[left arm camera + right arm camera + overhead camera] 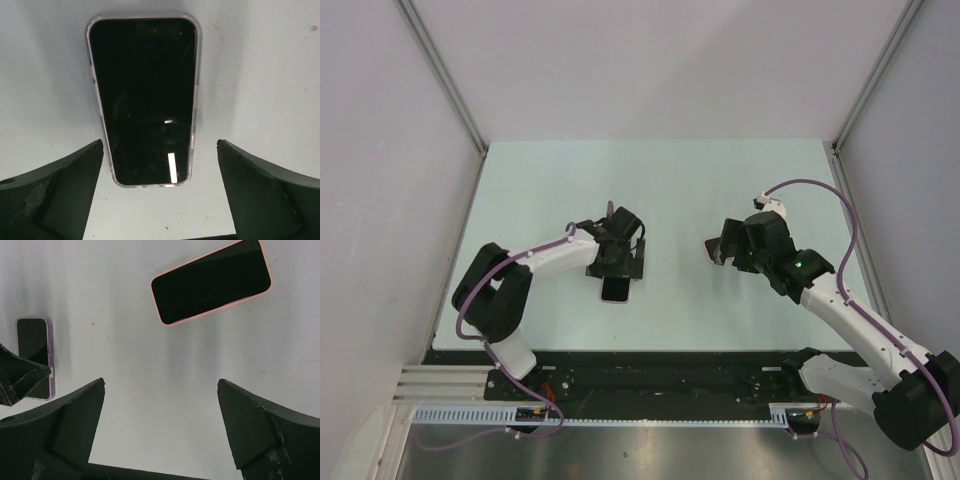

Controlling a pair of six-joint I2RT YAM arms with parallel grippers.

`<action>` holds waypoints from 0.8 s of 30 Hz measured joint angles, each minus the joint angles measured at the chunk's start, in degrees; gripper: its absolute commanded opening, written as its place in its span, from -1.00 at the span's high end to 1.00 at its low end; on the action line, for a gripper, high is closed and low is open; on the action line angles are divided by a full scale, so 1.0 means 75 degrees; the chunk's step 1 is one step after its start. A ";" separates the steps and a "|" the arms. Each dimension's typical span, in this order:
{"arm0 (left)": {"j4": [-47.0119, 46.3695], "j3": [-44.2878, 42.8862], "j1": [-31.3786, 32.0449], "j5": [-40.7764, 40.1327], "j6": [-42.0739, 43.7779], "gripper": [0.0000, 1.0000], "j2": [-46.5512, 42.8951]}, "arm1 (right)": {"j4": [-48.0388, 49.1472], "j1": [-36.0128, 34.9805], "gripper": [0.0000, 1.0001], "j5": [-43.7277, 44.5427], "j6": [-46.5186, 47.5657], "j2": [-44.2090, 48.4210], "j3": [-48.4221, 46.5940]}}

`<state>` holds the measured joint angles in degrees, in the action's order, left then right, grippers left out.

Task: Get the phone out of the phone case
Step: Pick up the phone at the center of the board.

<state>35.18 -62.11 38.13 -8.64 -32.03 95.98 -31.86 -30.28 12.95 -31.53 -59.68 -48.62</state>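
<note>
A black-screened phone in a clear, lilac-tinted phone case [144,100] lies flat on the pale table, screen up. It also shows in the top view as the cased phone [616,289] and in the right wrist view as the cased phone [34,352]. My left gripper [160,143] hovers over it, open, one finger on each side and not touching it. In the top view the left gripper [618,262] covers the phone's far part. A second phone with a pink rim [212,282] lies slanted ahead of my right gripper [161,381], which is open and empty.
The pale green table [670,180] is bounded by white walls at the back and both sides. The pink-rimmed phone [709,248] sits just left of the right gripper [725,250]. A black rail [660,375] runs along the near edge by the arm bases.
</note>
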 measured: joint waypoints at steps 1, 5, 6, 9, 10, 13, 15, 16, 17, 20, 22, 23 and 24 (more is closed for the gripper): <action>0.0006 -0.0006 0.0000 -0.0023 0.0000 -1.00 0.0093 | 0.0000 0.0000 -0.99 -0.0006 0.0000 0.0000 0.0000; 0.0020 -0.0050 -0.0006 -0.0041 -0.0003 -1.00 0.0574 | 0.0000 0.0000 -1.00 -0.0044 -0.0003 -0.0026 0.0003; 0.0020 -0.0050 -0.0006 -0.0050 -0.0006 -1.00 0.0705 | 0.0000 0.0000 -0.99 -0.0050 -0.0006 -0.0041 0.0000; -0.0032 -0.0131 -0.0006 -0.0114 -0.0017 -0.91 0.0819 | 0.0000 -0.0003 -1.00 -0.0070 -0.0041 -0.0079 0.0003; -0.0035 -0.0140 -0.0003 -0.0131 -0.0015 -0.78 0.0825 | 0.0003 -0.0006 -0.99 -0.0082 -0.0058 -0.0079 0.0003; -0.0047 -0.0149 -0.0006 -0.0143 -0.0015 -0.51 0.0833 | 0.0000 -0.0026 -0.99 -0.0117 -0.0119 -0.0079 0.0003; -0.0052 -0.0160 -0.0006 -0.0114 -0.0012 -0.46 0.0836 | -0.0003 -0.0052 -0.99 -0.0137 -0.0154 -0.0079 0.0003; -0.0050 -0.0166 -0.0006 -0.0090 -0.0012 -0.45 0.0836 | -0.0003 -0.0064 -0.99 -0.0143 -0.0178 -0.0079 0.0003; -0.0050 -0.0172 -0.0006 -0.0047 -0.0009 -0.45 0.0836 | -0.0006 -0.0079 -0.99 -0.0169 -0.0204 -0.0079 0.0003; -0.0052 -0.0181 -0.0032 0.0111 -0.0012 -0.43 0.0813 | -0.0012 -0.0099 -0.99 -0.0219 -0.0361 -0.0082 0.0003; -0.0079 -0.0181 -0.0038 0.0367 -0.0026 -0.43 0.0769 | 0.0000 -0.0099 -0.99 -0.0318 -0.0519 -0.0090 0.0012; -0.0090 -0.0181 -0.0035 0.0455 -0.0047 -0.43 0.0755 | 0.0050 -0.0099 -1.00 -0.0431 -0.0621 -0.0090 0.0050; -0.0105 -0.0181 -0.0035 0.0638 -0.0073 -0.42 0.0729 | 0.0128 -0.0099 -1.00 -0.0551 -0.0694 -0.0090 0.0128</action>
<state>34.39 -63.46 37.87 -3.86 -32.58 101.45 -30.89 -31.03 8.82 -36.73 -60.36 -47.66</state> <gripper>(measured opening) 0.785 0.994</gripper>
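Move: The phone lies face up under the left hand, its long axis running ahead. Its middle is roughly 1 cm ahead, 1 cm to the left and 3 cm below, so the wide-open fingers straddle it a little off-centre. The pink-cased phone, partly under the right gripper, is about 29 cm to the right of this hand and 10 cm farther out. From the right hand, the phone is some 26 cm left, 2 cm ahead and 15 cm below. Straight down by about 3 cm goes the left hand, bringing its open fingers to either side of the phone. It stops there, closes by about a fifth of its opening and pinches the long edges slightly nearer than mid-length, then shifts about 1.5 cm right with a slight rise. The empty right hand drifts some 2 cm left, fingers staying open. ##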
